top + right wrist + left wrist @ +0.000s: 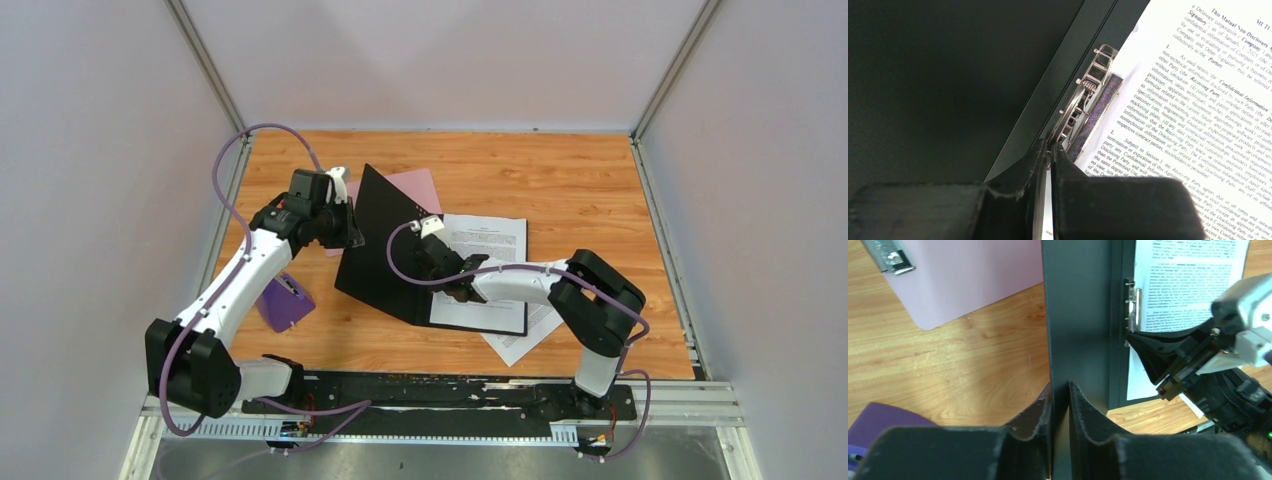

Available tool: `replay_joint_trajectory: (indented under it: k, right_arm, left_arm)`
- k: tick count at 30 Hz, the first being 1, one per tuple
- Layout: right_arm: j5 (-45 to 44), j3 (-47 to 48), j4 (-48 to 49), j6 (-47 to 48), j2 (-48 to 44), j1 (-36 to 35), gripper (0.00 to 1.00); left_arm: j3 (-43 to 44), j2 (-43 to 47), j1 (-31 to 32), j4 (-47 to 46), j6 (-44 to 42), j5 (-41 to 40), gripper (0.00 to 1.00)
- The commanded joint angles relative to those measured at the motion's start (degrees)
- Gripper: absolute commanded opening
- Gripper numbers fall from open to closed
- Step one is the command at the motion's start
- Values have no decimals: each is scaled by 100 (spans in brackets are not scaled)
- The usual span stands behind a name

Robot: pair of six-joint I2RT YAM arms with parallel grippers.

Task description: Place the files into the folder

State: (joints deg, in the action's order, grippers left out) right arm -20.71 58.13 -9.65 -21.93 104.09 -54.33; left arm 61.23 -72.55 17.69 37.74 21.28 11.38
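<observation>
The black folder (375, 255) lies open, its cover (1080, 315) raised on edge. My left gripper (345, 228) (1060, 387) straddles that cover's edge with its jaws slightly apart. One of the files (495, 245) (1198, 100), a printed white sheet, lies on the folder's flat right panel beside the metal clip (1088, 95) (1133, 305). My right gripper (447, 275) (1050, 147) is shut on the near end of the clip's lever. A second printed sheet (520, 345) sticks out from under the folder's front right corner.
A pink folder (415, 185) (973, 280) with its own metal clip (890, 257) lies behind the black cover. A purple object (285, 302) (878, 420) rests near the left arm. Grey walls enclose the wooden table (600, 190) on three sides.
</observation>
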Motion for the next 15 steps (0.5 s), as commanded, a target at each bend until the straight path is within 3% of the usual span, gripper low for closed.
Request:
replay_joint_trajectory:
  k: [1,5,15]
  right_arm:
    - [146,-647,-723,240,680,188,0]
    - [347,-782,-503,281,676,251,0]
    - [402,-1195,-248,332,273,508,0]
  left_arm:
    - [492,-131,-332,351,-90,-211,27]
    - [1035,-265,-381,566,-106,-83,38]
    - [1479,-465,-381,449,-37,563,43]
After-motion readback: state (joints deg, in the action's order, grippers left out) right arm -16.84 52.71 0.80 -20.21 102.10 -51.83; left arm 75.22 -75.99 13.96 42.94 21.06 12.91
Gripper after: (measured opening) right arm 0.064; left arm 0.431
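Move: The black folder cover stands propped between the left gripper's fingers, its middle about 4 cm to the right and 8 cm below; the metal clip is some 12 cm to the right, 1 cm ahead and 15 cm down, and the pink folder's middle about 9 cm ahead, 3 cm right, 16 cm down. For the right gripper, the clip's middle is about 3 cm ahead and 1 cm right, level with it, and the white sheet's middle 10 cm straight right. Open the left gripper to a bit under half and let go of the cover's free edge: swing the hand about 2 cm left first, then lift it clear, up some 6 cm and forward about 3 cm, easing slightly back to the right. Keep the right fingers shut at the near end of the metal clip, edging only about 1 cm forward. ##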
